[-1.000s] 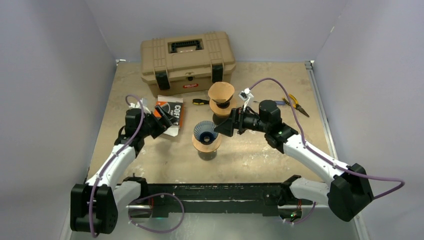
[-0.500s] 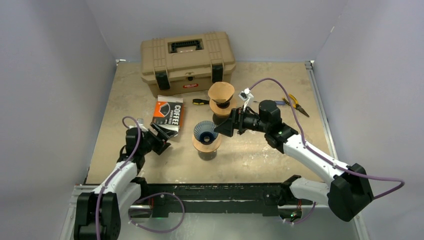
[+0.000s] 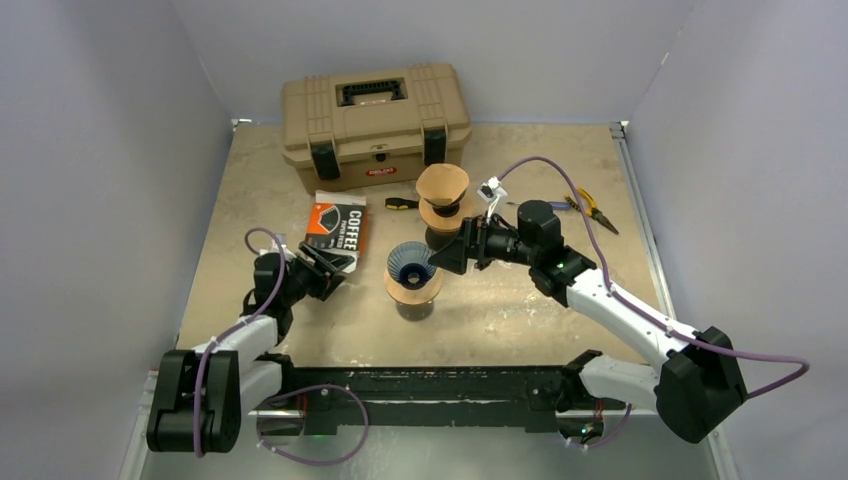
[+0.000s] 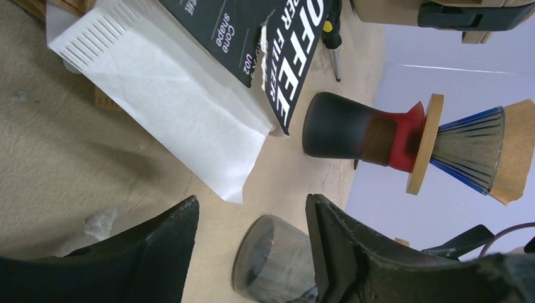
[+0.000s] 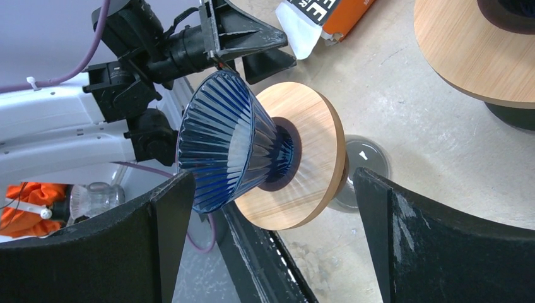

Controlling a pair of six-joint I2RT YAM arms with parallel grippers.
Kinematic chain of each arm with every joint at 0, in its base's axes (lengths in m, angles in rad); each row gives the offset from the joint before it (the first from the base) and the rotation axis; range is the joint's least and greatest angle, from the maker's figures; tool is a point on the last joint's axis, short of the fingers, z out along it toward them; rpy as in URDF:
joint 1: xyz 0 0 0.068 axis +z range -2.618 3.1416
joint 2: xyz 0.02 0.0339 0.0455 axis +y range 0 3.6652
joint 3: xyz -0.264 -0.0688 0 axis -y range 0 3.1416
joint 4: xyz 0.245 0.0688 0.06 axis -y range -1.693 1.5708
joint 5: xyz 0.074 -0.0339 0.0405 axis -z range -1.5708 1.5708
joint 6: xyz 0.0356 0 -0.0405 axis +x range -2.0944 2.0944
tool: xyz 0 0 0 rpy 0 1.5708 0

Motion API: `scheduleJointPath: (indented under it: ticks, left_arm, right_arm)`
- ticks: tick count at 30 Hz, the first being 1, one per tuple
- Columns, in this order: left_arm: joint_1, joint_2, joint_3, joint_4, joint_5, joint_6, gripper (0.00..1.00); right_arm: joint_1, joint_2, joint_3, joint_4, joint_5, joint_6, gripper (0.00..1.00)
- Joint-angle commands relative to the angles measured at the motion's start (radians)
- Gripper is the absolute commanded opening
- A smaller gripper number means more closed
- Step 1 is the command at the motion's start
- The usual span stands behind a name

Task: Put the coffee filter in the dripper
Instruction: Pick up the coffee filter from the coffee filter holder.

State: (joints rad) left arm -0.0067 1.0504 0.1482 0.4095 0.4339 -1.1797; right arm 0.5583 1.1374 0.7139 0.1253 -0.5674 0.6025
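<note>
The blue ribbed dripper (image 3: pixel 410 262) with its wooden collar (image 5: pixel 309 164) stands on a glass (image 5: pixel 367 163) mid-table and holds no filter. My right gripper (image 3: pixel 447 257) is open just to its right, and the dripper (image 5: pixel 227 139) lies just ahead of the wide jaws without touching them. A white coffee filter (image 4: pixel 170 107) sticks out of the torn black filter pack (image 3: pixel 337 228). My left gripper (image 3: pixel 325 272) sits near the pack's front corner, open and empty, with the filter ahead of its fingertips (image 4: pixel 176 227).
A second dripper (image 3: pixel 442 195) holding a brown filter (image 4: pixel 514 151) stands behind the blue one. A tan toolbox (image 3: pixel 375 120) is at the back, with a screwdriver (image 3: pixel 402 203) in front of it. Pliers (image 3: pixel 592 208) lie at the right. Walls close both sides.
My left arm has come down close to the filter pack, and its jaws have narrowed. The right arm has not moved.
</note>
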Motion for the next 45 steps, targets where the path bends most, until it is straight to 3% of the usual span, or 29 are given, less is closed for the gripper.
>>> scheduleJointPath:
  ticks: [1, 23, 33, 45]
  left_arm:
    - [0.007, 0.065, -0.009, 0.139, -0.004, -0.014, 0.61]
    - [0.007, 0.136, -0.044, 0.252, -0.044, -0.022, 0.24]
    - [0.007, 0.136, -0.061, 0.273, -0.027, -0.023, 0.00]
    - [0.007, 0.027, -0.061, 0.213, 0.009, -0.026, 0.00]
  right_arm:
    - [0.004, -0.027, 0.019, 0.000, 0.002, -0.016, 0.99]
    - [0.004, -0.046, 0.024, -0.030, 0.016, -0.022, 0.99]
    - [0.004, -0.045, 0.025, -0.024, 0.016, -0.022, 0.99]
    - [0.004, -0.031, 0.038, -0.026, 0.011, -0.030, 0.99]
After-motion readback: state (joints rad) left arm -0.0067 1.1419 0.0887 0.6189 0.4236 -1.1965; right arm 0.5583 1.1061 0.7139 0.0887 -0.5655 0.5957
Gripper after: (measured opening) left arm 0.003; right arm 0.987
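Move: The white coffee filter sticking out of the box has its near right corner just beyond the left hand's open fingertips; its middle is about 4 cm ahead, 3 cm left and a touch below. The filter box is centred 11 cm ahead, 1 cm left, 2 cm below. The blue dripper stands roughly 14 cm right, 4 cm back and 8 cm higher. From the right hand, the filter lies some 24 cm left, 9 cm ahead and 15 cm below. The white filter's projecting corner gets pinched between the left fingertips, which go from over half open to fully shut. The hand barely travels: it eases about 1 cm down and forward onto the corner, hovers there while closing, then drifts slightly back and starts to lift, its pointing all but unchanged. ##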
